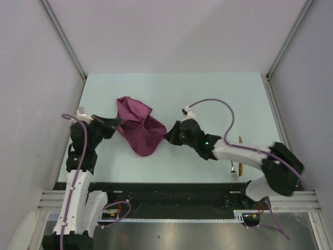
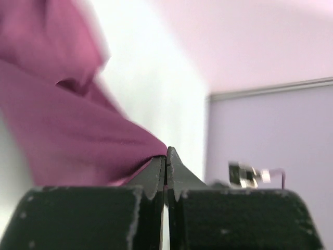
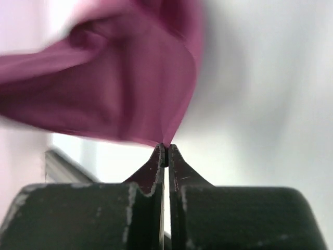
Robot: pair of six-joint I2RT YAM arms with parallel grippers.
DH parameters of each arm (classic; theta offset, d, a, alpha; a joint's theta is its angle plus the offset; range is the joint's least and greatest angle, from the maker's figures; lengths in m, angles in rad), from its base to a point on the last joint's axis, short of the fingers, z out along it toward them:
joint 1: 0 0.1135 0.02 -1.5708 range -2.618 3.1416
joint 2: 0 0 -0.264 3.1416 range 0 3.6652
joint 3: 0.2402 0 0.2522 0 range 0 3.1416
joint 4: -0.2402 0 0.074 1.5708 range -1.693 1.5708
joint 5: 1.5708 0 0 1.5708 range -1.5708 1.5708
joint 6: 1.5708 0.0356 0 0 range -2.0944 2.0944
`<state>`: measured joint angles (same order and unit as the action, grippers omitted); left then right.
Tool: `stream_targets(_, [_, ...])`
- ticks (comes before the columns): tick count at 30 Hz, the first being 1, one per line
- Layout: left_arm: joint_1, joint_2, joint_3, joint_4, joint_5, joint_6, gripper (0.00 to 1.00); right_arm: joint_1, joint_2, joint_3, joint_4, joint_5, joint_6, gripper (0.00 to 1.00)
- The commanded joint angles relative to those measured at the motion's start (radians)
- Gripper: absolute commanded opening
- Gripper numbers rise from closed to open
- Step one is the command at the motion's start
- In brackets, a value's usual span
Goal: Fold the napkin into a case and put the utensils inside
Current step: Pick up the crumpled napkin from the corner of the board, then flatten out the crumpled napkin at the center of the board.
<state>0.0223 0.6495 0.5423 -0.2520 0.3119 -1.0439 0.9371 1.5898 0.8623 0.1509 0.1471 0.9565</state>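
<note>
The plum-magenta napkin hangs bunched and creased between my two grippers over the pale table. My left gripper is shut on its left edge. In the left wrist view the cloth runs into the closed tips of that gripper. My right gripper pinches the napkin's right corner. The right wrist view shows the fabric drawn to a point in the shut gripper. The utensils lie at the near right: a golden-yellow piece and a silver fork. No case is in view.
Grey walls close in the table on the left, back and right. A black rail runs along the near edge by the arm bases. The right arm's purple cable loops above the table behind its wrist.
</note>
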Motion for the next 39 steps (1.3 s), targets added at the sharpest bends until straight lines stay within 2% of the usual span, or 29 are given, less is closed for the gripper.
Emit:
stream_targets(1, [0.057,0.028,0.27,0.157,0.079,-0.004,0.0,0.002,-0.35,0.061,-0.06,0.052,-0.416,0.0])
stream_targets(5, [0.091,0.045,0.444,0.247,0.098,-0.148,0.0,0.008,-0.529,0.168,-0.195,0.005,-0.556,0.0])
stream_targets(8, [0.094,0.033,0.559,0.304,0.078,-0.195,0.0,0.034,-0.634,0.256,-0.26,-0.047,-0.646,0.0])
stream_targets(13, [0.096,-0.033,0.726,0.099,-0.034,-0.188,0.0,0.13,-0.752,0.376,-0.343,-0.11,-0.71,0.0])
stream_targets(15, [0.094,-0.05,0.8,-0.043,-0.111,-0.18,0.0,0.152,-0.775,0.379,-0.359,-0.136,-0.714,0.0])
stream_targets(23, [0.08,-0.106,1.088,-0.404,-0.407,-0.1,0.0,0.229,-0.886,0.337,-0.298,-0.371,-0.638,0.0])
stream_targets(25, [0.08,-0.125,1.087,-0.412,-0.488,-0.091,0.0,0.229,-0.89,0.328,-0.284,-0.301,-0.616,0.0])
stream_targets(27, [0.08,-0.14,1.018,-0.395,-0.526,-0.103,0.0,0.229,-0.864,0.336,-0.315,-0.2,-0.608,0.0])
stream_targets(28, [0.08,-0.139,0.94,-0.376,-0.522,-0.116,0.0,0.227,-0.848,0.336,-0.327,-0.094,-0.614,0.0])
stream_targets(29, [0.079,-0.136,0.889,-0.309,-0.508,-0.119,0.0,0.221,-0.832,0.334,-0.338,-0.046,-0.618,0.0])
stream_targets(31, [0.08,-0.096,0.785,-0.235,-0.44,-0.172,0.0,0.181,-0.763,0.336,-0.352,0.064,-0.589,0.0])
stream_targets(32, [0.08,-0.068,0.695,-0.146,-0.421,-0.174,0.0,0.142,-0.733,0.345,-0.394,0.077,-0.564,0.0])
stream_targets(33, [0.079,-0.003,0.659,-0.112,-0.404,-0.174,0.0,0.008,-0.684,0.365,-0.421,0.045,-0.529,0.0])
stream_targets(35, [0.079,0.086,0.596,-0.052,-0.392,-0.182,0.0,-0.174,-0.637,0.345,-0.415,-0.085,-0.422,0.0])
stream_targets(36, [0.07,0.126,0.579,-0.012,-0.411,-0.159,0.0,-0.331,-0.616,0.301,-0.392,-0.225,-0.388,0.0])
stream_targets(39, [0.012,0.307,0.498,0.212,-0.502,-0.104,0.0,-0.542,-0.46,0.265,-0.28,-0.378,-0.346,0.0])
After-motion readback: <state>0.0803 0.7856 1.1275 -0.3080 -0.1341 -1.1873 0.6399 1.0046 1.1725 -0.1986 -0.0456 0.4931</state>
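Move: The crumpled napkin, still pinched in both hands, has its middle about 5 cm ahead, 7 cm right of and 14 cm below the left hand. From the right hand that middle is roughly 6 cm ahead, 12 cm to the left and 5 cm below. The fork lies some 28 cm to the right hand's right and 5 cm back, the knife about 31 cm right and 2 cm back, both around 9 cm below it. The napkin is swept up off the board by its two pinched corners, both hands rising some 40 cm while swinging back and tipping their fingers well upwards. They spread apart, left hand leftwards and right hand rightwards, then whip forward about 20 cm and down, fingers tipping partly down again, both grips staying shut. ##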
